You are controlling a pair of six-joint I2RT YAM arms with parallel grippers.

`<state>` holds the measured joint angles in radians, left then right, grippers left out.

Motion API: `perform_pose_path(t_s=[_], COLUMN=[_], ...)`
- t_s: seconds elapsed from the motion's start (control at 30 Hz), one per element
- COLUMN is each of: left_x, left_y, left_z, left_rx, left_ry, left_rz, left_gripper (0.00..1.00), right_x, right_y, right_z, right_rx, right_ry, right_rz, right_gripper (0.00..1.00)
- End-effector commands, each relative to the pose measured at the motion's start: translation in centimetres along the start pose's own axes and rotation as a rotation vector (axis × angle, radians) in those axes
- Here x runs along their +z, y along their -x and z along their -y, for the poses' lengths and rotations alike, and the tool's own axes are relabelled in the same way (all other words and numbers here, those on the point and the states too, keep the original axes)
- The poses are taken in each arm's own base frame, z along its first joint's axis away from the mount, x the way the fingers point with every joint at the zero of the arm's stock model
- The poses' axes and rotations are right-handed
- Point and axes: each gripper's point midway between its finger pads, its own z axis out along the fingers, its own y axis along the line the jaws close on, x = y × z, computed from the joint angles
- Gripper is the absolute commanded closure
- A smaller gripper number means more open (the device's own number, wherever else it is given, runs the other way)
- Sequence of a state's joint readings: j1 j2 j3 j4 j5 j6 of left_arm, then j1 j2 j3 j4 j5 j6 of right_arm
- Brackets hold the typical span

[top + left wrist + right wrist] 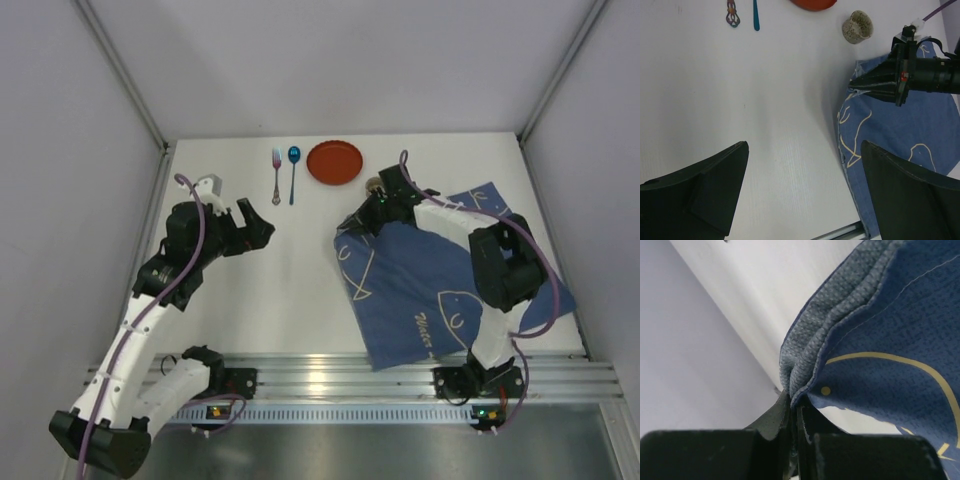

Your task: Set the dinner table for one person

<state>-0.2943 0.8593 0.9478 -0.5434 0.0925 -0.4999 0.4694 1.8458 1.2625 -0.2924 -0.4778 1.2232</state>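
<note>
The white dinner table (290, 300) carries a dark blue cloth (440, 285) with pale fish outlines on its right half. My right gripper (352, 222) is shut on the cloth's far left corner. In the right wrist view the bunched hem (805, 355) sits pinched between the closed jaws of that gripper (794, 400). My left gripper (262, 225) is open and empty over the bare table (740, 100), left of the cloth (900, 135). Along the far edge lie a pink fork (276, 175), a blue spoon (293, 172) and a red plate (335, 161).
A small speckled cup (373, 184) stands just behind the right gripper, beside the plate; it also shows in the left wrist view (858, 26). Grey walls enclose the table on three sides. A metal rail (330, 375) runs along the near edge.
</note>
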Motion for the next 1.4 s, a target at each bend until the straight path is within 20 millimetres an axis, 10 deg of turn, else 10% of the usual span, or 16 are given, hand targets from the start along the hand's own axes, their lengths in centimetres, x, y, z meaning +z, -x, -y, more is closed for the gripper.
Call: perform_pose_path(t_s=[0.0, 0.2, 0.23, 0.27, 0.33, 0.57, 0.7, 0.93, 1.13, 1.37], left_x=[-1.2, -1.3, -1.1, -1.0, -0.8, 0.3, 2.1, 7.9, 10.9, 13.5], left_y=[2.5, 1.4, 0.9, 0.5, -0.1, -3.1, -5.3, -15.1, -20.6, -22.6], left_z=[1.8, 1.9, 1.9, 2.0, 2.0, 2.3, 3.6, 5.1, 4.5, 5.8], left_rx=[-0.009, -0.033, -0.040, -0.041, -0.041, 0.003, 0.074, 0.165, 0.140, 0.223], left_ry=[-0.050, -0.053, -0.052, -0.054, -0.047, -0.021, 0.009, 0.096, 0.086, 0.126], left_rz=[0.092, 0.071, 0.057, 0.044, 0.020, -0.050, -0.102, -0.393, -0.515, -0.586], left_gripper=[0.01, 0.01, 0.01, 0.01, 0.01, 0.01, 0.01, 0.01, 0.01, 0.01], right_x=[0.0, 0.7, 0.4, 0.3, -0.9, -6.7, -10.0, -17.9, -19.6, -20.0], right_y=[0.3, 0.4, 0.4, 0.0, -0.7, -2.9, -3.2, -0.9, -1.8, -3.0], right_z=[-7.5, -13.0, -14.1, -15.5, -18.0, -19.3, -17.4, -9.6, -2.1, -0.3], right_rx=[0.108, 0.263, 0.254, 0.229, 0.169, 0.038, -0.050, -0.163, -0.067, -0.071], right_ry=[0.230, 0.505, 0.559, 0.611, 0.681, 0.729, 0.714, 0.569, 0.491, 0.446], right_rz=[-0.011, -0.046, -0.058, -0.082, -0.104, -0.100, -0.049, 0.149, 0.178, 0.167], right_gripper=[1.00, 1.00, 0.88, 0.52, 0.27, 0.10, 0.10, 0.09, 0.10, 0.10])
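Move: The right hand, about 10 cm above the table, already pinches the blue cloth's far left corner; the bare spot for it lies some 8 cm ahead and 14 cm left. The plate is about 21 cm ahead and 4 cm left, the cup 12 cm ahead and 9 cm right, the spoon 17 cm ahead and 15 cm left. For the left hand, empty and open, the cloth's left edge lies 23 cm right, 10 cm back and 24 cm down. The right hand flings the held cloth corner forward and left, opening as it starts to rise, lets go, and lifts to about 20 cm before sweeping back and right and partly sinking again, open above the cloth. The left hand lingers, then drops about 22 cm while swinging right to the cloth's left edge, fingers staying wide and wrist tipping down some 30 degrees. ##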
